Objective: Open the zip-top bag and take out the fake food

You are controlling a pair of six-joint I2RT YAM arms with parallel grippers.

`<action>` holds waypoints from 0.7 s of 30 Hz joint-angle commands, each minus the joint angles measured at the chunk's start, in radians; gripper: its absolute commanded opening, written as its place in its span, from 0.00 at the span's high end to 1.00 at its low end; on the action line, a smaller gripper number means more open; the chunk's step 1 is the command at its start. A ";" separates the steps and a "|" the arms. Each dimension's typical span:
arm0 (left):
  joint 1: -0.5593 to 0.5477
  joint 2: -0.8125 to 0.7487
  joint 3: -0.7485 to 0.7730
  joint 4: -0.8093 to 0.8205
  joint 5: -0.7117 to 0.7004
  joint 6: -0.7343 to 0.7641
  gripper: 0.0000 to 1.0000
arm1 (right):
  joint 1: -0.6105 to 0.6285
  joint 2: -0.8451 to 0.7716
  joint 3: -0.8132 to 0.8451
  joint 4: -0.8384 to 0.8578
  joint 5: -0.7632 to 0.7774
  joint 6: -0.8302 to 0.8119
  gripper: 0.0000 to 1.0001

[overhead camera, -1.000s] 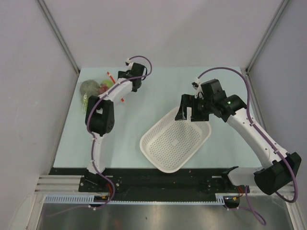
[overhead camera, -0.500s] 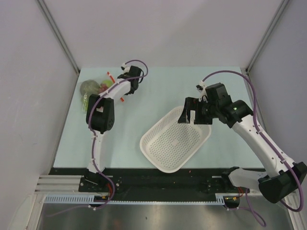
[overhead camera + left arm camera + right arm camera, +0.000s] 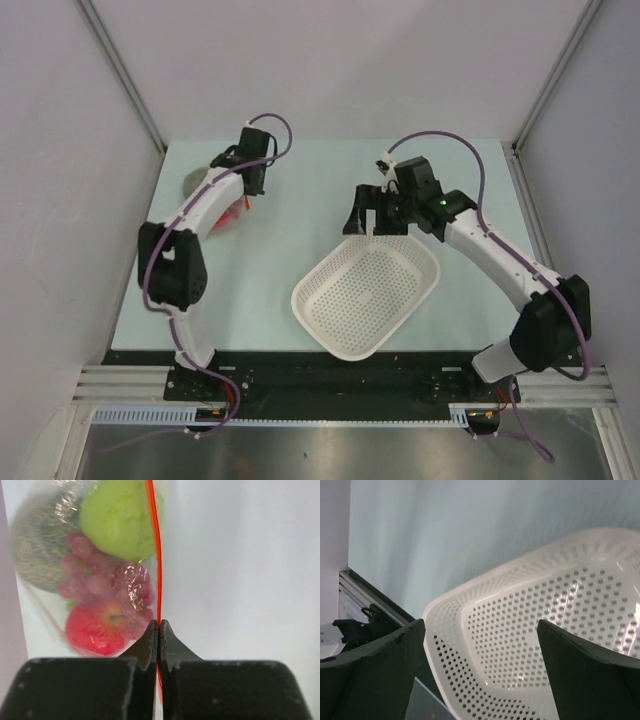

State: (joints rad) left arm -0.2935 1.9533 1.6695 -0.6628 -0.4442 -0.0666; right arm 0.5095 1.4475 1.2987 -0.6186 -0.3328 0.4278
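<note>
The zip-top bag (image 3: 134, 578) lies at the table's far left, clear and crinkly, with an orange-red zip strip (image 3: 154, 540) along its mouth. Inside it is the fake food: a green apple (image 3: 117, 517), a pinkish-red grape bunch (image 3: 92, 575), a red round fruit (image 3: 92, 630) and a frilly leafy piece (image 3: 35, 550). My left gripper (image 3: 159, 626) is shut on the zip strip. From above, the left gripper (image 3: 240, 200) and its arm cover most of the bag (image 3: 195, 180). My right gripper (image 3: 365, 224) hangs open over the basket's far edge, holding nothing.
A white perforated basket (image 3: 330, 340) stands mid-table, and its rim (image 3: 445, 611) shows between the right gripper's fingers. White walls close in the table on the left, right and far sides. Both arm bases sit on the black rail at the near edge.
My left gripper has shut on the bag's zip strip, and the left arm has swung to the left. The right arm has moved left and farther back, its gripper still open.
</note>
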 commanded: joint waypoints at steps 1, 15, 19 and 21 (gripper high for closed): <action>-0.001 -0.226 -0.054 0.040 0.278 0.123 1.00 | 0.006 0.121 0.112 0.253 -0.043 -0.075 0.00; -0.001 -0.609 -0.419 0.060 0.458 -0.009 1.00 | 0.078 0.619 0.666 0.248 0.165 0.282 0.00; -0.001 -0.643 -0.433 0.058 0.490 -0.021 1.00 | 0.115 0.659 0.735 0.165 0.233 0.373 0.03; -0.001 -0.646 -0.439 0.057 0.499 -0.032 1.00 | 0.138 0.662 0.748 0.125 0.271 0.417 0.09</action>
State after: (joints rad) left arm -0.2943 1.3663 1.2324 -0.6464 0.0090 -0.0628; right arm 0.6086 2.1105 1.9663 -0.4160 -0.1665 0.7208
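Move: The left hand already pinches the bag's zip near its closer end; the zip's free end lies about 14 cm ahead and 5 cm left of this hand, 3 cm lower. The fake food in the bag sits some 3 cm ahead, 8 cm left and 5 cm below. From the open right hand, the zip's free end is roughly 33 cm ahead, 35 cm left and 9 cm below; the basket's middle is about 4 cm back, 2 cm left, 13 cm below. Left draws the still-pinched zip back and up 13 cm; open right reaches forward-left 20 cm towards its free end. ##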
